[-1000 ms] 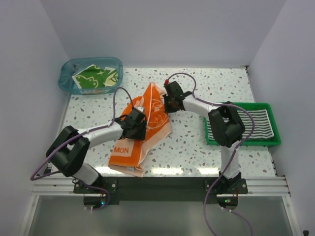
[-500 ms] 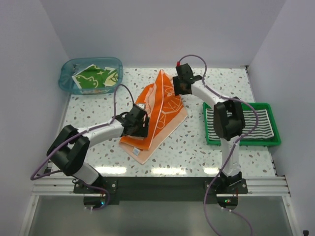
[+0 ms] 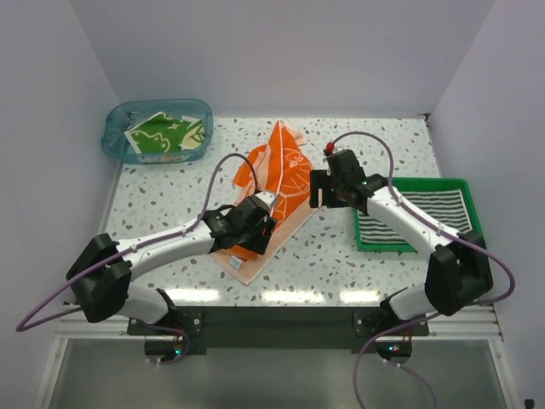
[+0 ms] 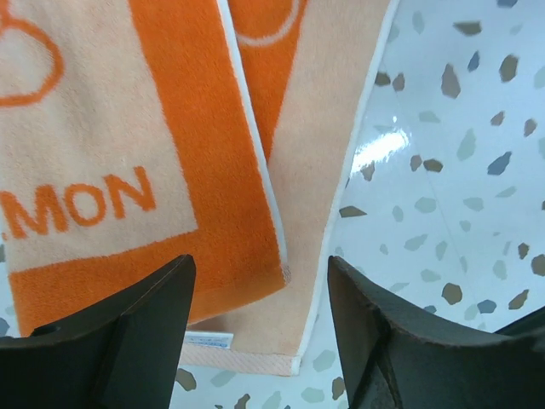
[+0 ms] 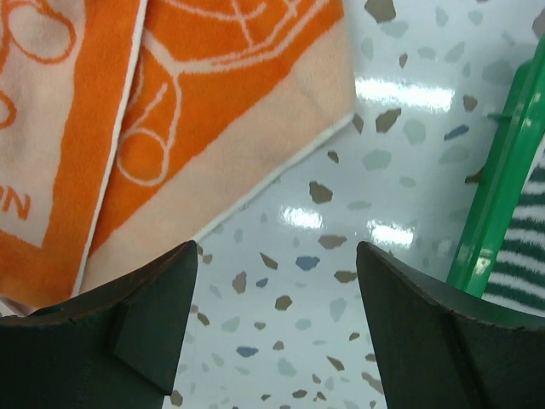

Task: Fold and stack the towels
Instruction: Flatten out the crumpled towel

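Observation:
The orange towel (image 3: 285, 175) lies folded on the table, its lettered layer (image 4: 128, 153) on top of a paler layer. My left gripper (image 3: 258, 228) hovers open over the towel's near corner (image 4: 260, 281), with nothing between its fingers (image 4: 119, 341). Just off the towel's right edge (image 5: 221, 94), my right gripper (image 3: 318, 189) stands open over bare table (image 5: 277, 256). The striped towel (image 3: 438, 213) lies in the green tray (image 3: 417, 248). At the back left, the green towel (image 3: 162, 135) sits in a blue basin (image 3: 115, 128).
The green tray's rim (image 5: 494, 196) is close to the right of my right gripper, with the striped towel (image 5: 524, 268) behind it. The speckled table (image 3: 170, 192) is walled in at the back and on both sides.
My right gripper pulled the folded towel toward the back right, let go and swung right toward the tray. The towel still lies folded. My left gripper shifted right along the near edge.

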Tool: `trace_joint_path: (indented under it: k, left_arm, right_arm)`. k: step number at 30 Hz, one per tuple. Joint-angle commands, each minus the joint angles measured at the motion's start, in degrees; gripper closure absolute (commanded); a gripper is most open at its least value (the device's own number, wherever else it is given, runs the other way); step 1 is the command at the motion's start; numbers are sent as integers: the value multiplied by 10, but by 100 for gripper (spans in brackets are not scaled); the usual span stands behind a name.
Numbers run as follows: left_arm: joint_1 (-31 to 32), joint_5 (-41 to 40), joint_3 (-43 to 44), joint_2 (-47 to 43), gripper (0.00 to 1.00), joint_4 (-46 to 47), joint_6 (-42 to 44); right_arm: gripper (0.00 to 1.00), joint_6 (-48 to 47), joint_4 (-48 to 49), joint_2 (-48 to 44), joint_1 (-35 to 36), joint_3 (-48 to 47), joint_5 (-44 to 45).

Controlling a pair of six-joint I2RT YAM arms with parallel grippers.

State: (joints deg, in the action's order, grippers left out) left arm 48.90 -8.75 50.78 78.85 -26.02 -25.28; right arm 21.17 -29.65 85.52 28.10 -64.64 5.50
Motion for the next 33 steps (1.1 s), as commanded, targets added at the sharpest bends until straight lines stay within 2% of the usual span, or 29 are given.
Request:
trace_joint_path:
  k: [1,5,8,17,24,27,30,31,33]
  left_arm:
    - [37,-56,24,39,34,-33,7]
    - [77,-109,48,82,44,-49,-5]
    - [89,-139,63,108,47,-52,-14]
    - [114,-194,84,171,48,-75,-32]
    - [123,-215,89,182,51,-91,-41]
    - [123,-232,97,188,59,-106,-43]
    - [123,-239,102,187,72,-113,-43]
    - [122,-239,103,187,79,-113,-43]
    - [123,-244,107,186,86,-119,-44]
  right_arm:
    - [21,47,12,-46,-1,48,-41]
    - [21,57,15,-85,-1,88,-53]
    - [21,62,16,-100,0,110,-52]
    - [21,61,21,-109,0,125,-53]
    - [21,62,27,-103,0,129,-54]
    - [21,64,32,-101,0,131,-68]
    - [21,65,35,-101,0,132,-72]
    - [21,67,36,-101,1,132,-73]
    - [21,66,39,-101,1,132,-81]
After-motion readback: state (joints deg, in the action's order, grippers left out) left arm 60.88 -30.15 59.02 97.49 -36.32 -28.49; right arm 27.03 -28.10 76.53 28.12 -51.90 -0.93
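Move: Just under the left hand, about 1 cm back, 1 cm left and 6 cm down, is the flap edge by its lower corner, white-hemmed, on the orange towel. The white tag lies roughly 5 cm back and 5 cm left of the left hand, the bottom hem corner some 9 cm back and 3 cm left, both 6 cm below. From the right hand that flap edge is about 12 cm back, 18 cm left and 10 cm down. Left sinks about 5 cm, rolling 25 degrees, and pinches the flap edge while the open right draws back. ##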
